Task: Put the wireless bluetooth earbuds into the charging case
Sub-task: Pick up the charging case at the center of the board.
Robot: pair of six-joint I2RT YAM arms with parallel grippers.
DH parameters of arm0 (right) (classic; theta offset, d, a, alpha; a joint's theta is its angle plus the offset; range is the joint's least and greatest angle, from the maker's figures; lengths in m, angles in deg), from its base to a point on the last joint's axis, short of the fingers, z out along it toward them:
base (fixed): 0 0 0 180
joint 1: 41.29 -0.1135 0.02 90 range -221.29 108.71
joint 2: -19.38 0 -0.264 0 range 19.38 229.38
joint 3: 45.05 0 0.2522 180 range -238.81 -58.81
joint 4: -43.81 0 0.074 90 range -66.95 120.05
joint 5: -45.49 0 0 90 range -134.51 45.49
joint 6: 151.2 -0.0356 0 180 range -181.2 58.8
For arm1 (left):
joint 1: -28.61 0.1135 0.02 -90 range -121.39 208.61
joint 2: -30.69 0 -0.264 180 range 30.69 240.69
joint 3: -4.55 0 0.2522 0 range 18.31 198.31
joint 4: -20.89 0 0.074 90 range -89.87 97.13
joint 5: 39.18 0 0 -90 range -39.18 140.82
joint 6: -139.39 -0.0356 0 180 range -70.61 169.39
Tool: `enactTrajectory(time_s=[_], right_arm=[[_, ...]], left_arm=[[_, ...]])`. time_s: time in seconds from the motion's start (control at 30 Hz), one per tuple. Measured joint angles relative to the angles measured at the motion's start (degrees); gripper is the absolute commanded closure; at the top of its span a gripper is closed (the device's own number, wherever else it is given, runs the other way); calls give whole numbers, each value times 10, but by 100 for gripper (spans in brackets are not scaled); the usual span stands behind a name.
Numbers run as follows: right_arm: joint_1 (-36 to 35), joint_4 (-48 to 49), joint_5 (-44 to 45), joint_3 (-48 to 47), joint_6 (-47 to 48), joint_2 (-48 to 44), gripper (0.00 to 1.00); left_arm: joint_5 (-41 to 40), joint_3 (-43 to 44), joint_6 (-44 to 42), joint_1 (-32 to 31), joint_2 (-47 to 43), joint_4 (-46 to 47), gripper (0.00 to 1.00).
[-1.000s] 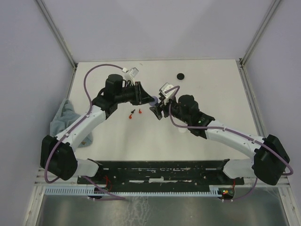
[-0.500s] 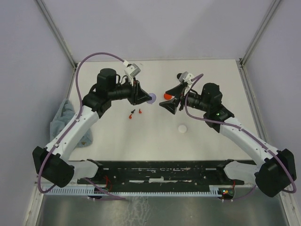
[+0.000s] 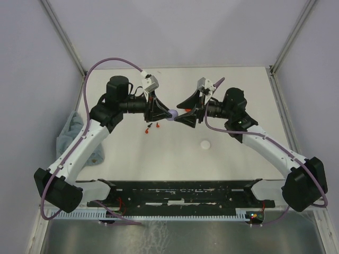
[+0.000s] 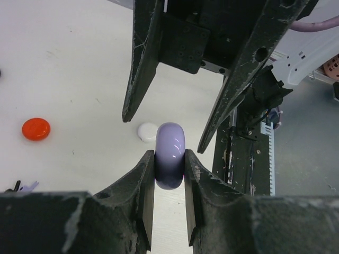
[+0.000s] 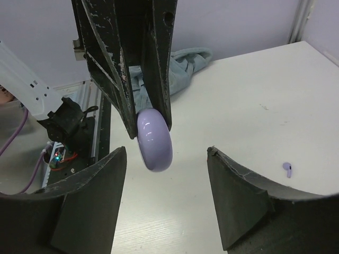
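My left gripper (image 4: pixel 169 159) is shut on a closed lavender charging case (image 4: pixel 170 151), holding it on edge above the table. The same case (image 5: pixel 154 139) hangs from the left fingers in the right wrist view. My right gripper (image 5: pixel 166 153) faces it with its jaws open, one finger on each side of the case and not touching it. From above, the two grippers meet tip to tip at the case (image 3: pixel 172 114). A lavender earbud (image 5: pixel 287 169) lies on the table. Two red earbuds (image 3: pixel 153 126) lie just below the left gripper (image 3: pixel 165 113).
A white case (image 3: pixel 205 144) lies on the table below the right gripper (image 3: pixel 183 114). A red case (image 4: pixel 36 128) lies off to one side. A crumpled blue cloth (image 3: pixel 71 135) sits at the table's left edge. Grey walls enclose the table.
The right gripper has risen and turned, and its open jaws now flank the lavender case. The left gripper has kept its grip and risen.
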Motion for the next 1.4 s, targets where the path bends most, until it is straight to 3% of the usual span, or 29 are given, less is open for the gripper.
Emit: enactTrajectory(time_s=[0.37,0.57,0.7,0.77,0.87,0.93,1.4], right_arm=[[-1,50,-53,-8,-38,44,49],[-3,61,-77,-13,-49,51,68],[-4,64,-85,-14,-51,52,84],[-4,64,-88,-14,-51,52,88],[-4,64,-89,-14,-51,52,89],[-4,64,-89,-14,-53,52,89],[-4,63,-83,-14,-59,45,89]], left_arm=[[37,0,0,0,0,33,84],[41,0,1,1,0,47,83],[47,0,3,2,0,48,71],[47,0,6,2,0,48,57],[42,0,7,2,0,48,40],[33,0,10,2,0,48,35],[-32,0,12,3,-1,33,30]])
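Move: The lavender charging case is already in the left fingers, its middle about 1 cm to the right of the left hand point and level with it in height. From the open right hand it lies about 3 cm left, 1 cm back and 1 cm lower. On the table some 20 cm below, the white case lies 10 cm to the right hand's right, neither ahead nor back; the orange case lies about 17 cm ahead and 4 cm right. The lavender case changes hands in the air: the left hand keeps its pinch and lifts about 1.5 cm, while the right slides some 1.5 cm left and as much back, turning about 10 degrees counter-clockwise, and shuts its fingers on the case's free end. Then the left fingers open wide and that hand eases about 2 cm forward and slightly down, its rear finger still beside the case. ##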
